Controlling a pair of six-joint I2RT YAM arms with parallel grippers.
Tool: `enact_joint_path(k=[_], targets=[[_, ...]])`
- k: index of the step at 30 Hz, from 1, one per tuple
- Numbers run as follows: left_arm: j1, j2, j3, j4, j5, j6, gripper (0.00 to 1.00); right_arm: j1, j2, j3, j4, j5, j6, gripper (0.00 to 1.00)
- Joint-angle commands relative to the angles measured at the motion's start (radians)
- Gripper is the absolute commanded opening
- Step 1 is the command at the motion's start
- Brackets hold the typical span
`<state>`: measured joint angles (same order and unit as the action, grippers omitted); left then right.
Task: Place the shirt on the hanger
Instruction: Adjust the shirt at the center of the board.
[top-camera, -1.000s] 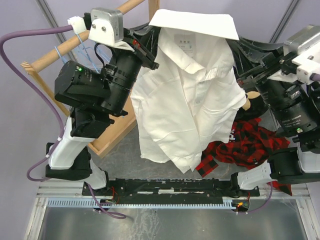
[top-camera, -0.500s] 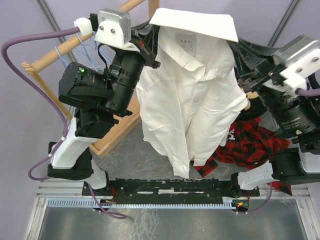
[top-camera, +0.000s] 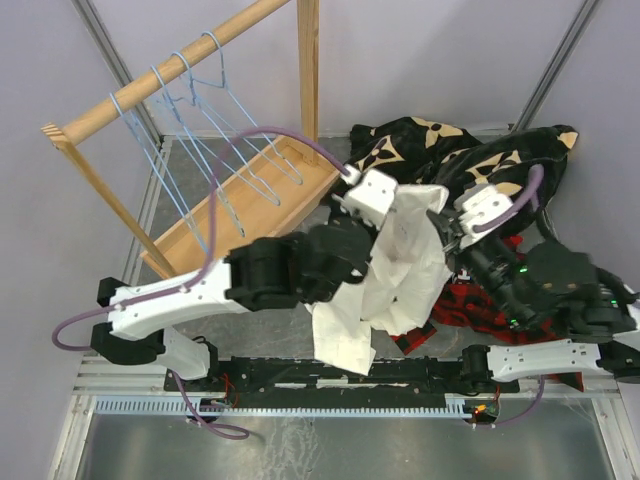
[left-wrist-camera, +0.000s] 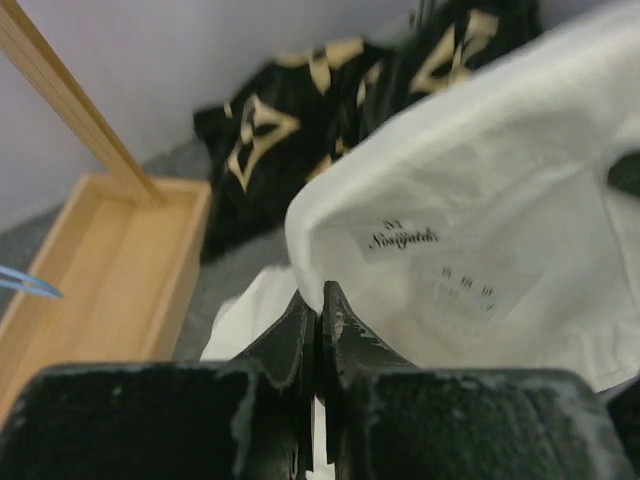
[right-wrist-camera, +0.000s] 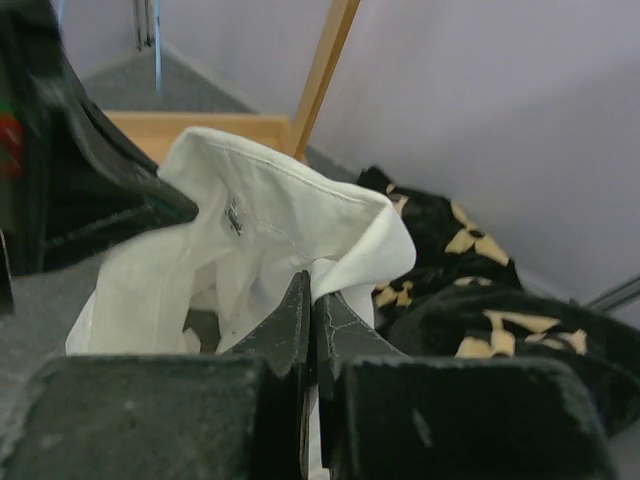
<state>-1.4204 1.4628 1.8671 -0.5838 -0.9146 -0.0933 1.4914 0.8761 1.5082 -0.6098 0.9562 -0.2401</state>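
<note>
The cream-white shirt (top-camera: 400, 270) hangs bunched between my two grippers, well above the table, its tail reaching the near edge. My left gripper (top-camera: 392, 215) is shut on the collar edge (left-wrist-camera: 320, 290), beside the neck labels (left-wrist-camera: 400, 238). My right gripper (top-camera: 442, 226) is shut on a fold of the shirt (right-wrist-camera: 312, 285) at the other side of the collar. The two grippers stand close together. Several light-blue wire hangers (top-camera: 215, 70) hang on the wooden rail (top-camera: 90, 115) at the back left, apart from both grippers.
A wooden tray base (top-camera: 230, 215) lies under the rail, with an upright post (top-camera: 307, 70) behind it. A black blanket with tan flowers (top-camera: 450, 150) is heaped at the back right. A red-and-black plaid garment (top-camera: 470, 310) lies beneath the right arm.
Both arms have come down from high near the camera but are still well above the table. The shirt came down with them and is now bunched instead of hanging spread out.
</note>
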Motion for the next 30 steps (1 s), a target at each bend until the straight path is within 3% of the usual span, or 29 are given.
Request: enact_joint_path(k=[1,4,8,14,21,24,26,30], targets=[[-0.006,-0.023,-0.204,-0.162,0.055,-0.399,0.03,-0.024,-0.018,-0.147,-0.167,0.002,0.354,0.00],[-0.003,-0.051,-0.362,-0.187,0.044,-0.563,0.03,-0.094,-0.064,-0.273,-0.184,-0.079,0.468,0.00],[0.014,-0.093,-0.553,-0.154,0.070,-0.706,0.03,-0.260,-0.076,-0.437,-0.179,-0.303,0.566,0.00],[0.041,-0.075,-0.706,-0.039,0.124,-0.730,0.03,-0.434,-0.065,-0.652,-0.054,-0.506,0.651,0.00],[0.188,-0.097,-0.869,0.182,0.270,-0.667,0.06,-0.669,-0.009,-0.804,0.101,-0.769,0.674,0.00],[0.233,-0.079,-0.906,0.240,0.323,-0.621,0.12,-0.764,0.044,-0.846,0.181,-0.923,0.670,0.04],[0.235,-0.067,-0.896,0.228,0.327,-0.602,0.21,-0.791,0.058,-0.850,0.198,-0.989,0.665,0.21],[0.228,-0.120,-0.893,0.210,0.355,-0.583,0.51,-0.794,-0.012,-0.823,0.150,-0.966,0.660,0.40]])
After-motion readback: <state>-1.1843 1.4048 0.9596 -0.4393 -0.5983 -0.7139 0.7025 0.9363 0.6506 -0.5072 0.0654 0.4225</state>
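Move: Both hands hold the shirt's collar. The board's centre lies about 36 cm below the left hand, 5 cm back and 6 cm right; the tray of the hanger rack is some 22 cm left of that hand and 10 cm ahead. The same centre is about 38 cm below the right hand, 2 cm back and 4 cm left, with the red plaid shirt level with that hand, 20 cm to its right. Both hands lower the white shirt some 35 cm towards the board's centre, tipping their fingers downward, then opening. ##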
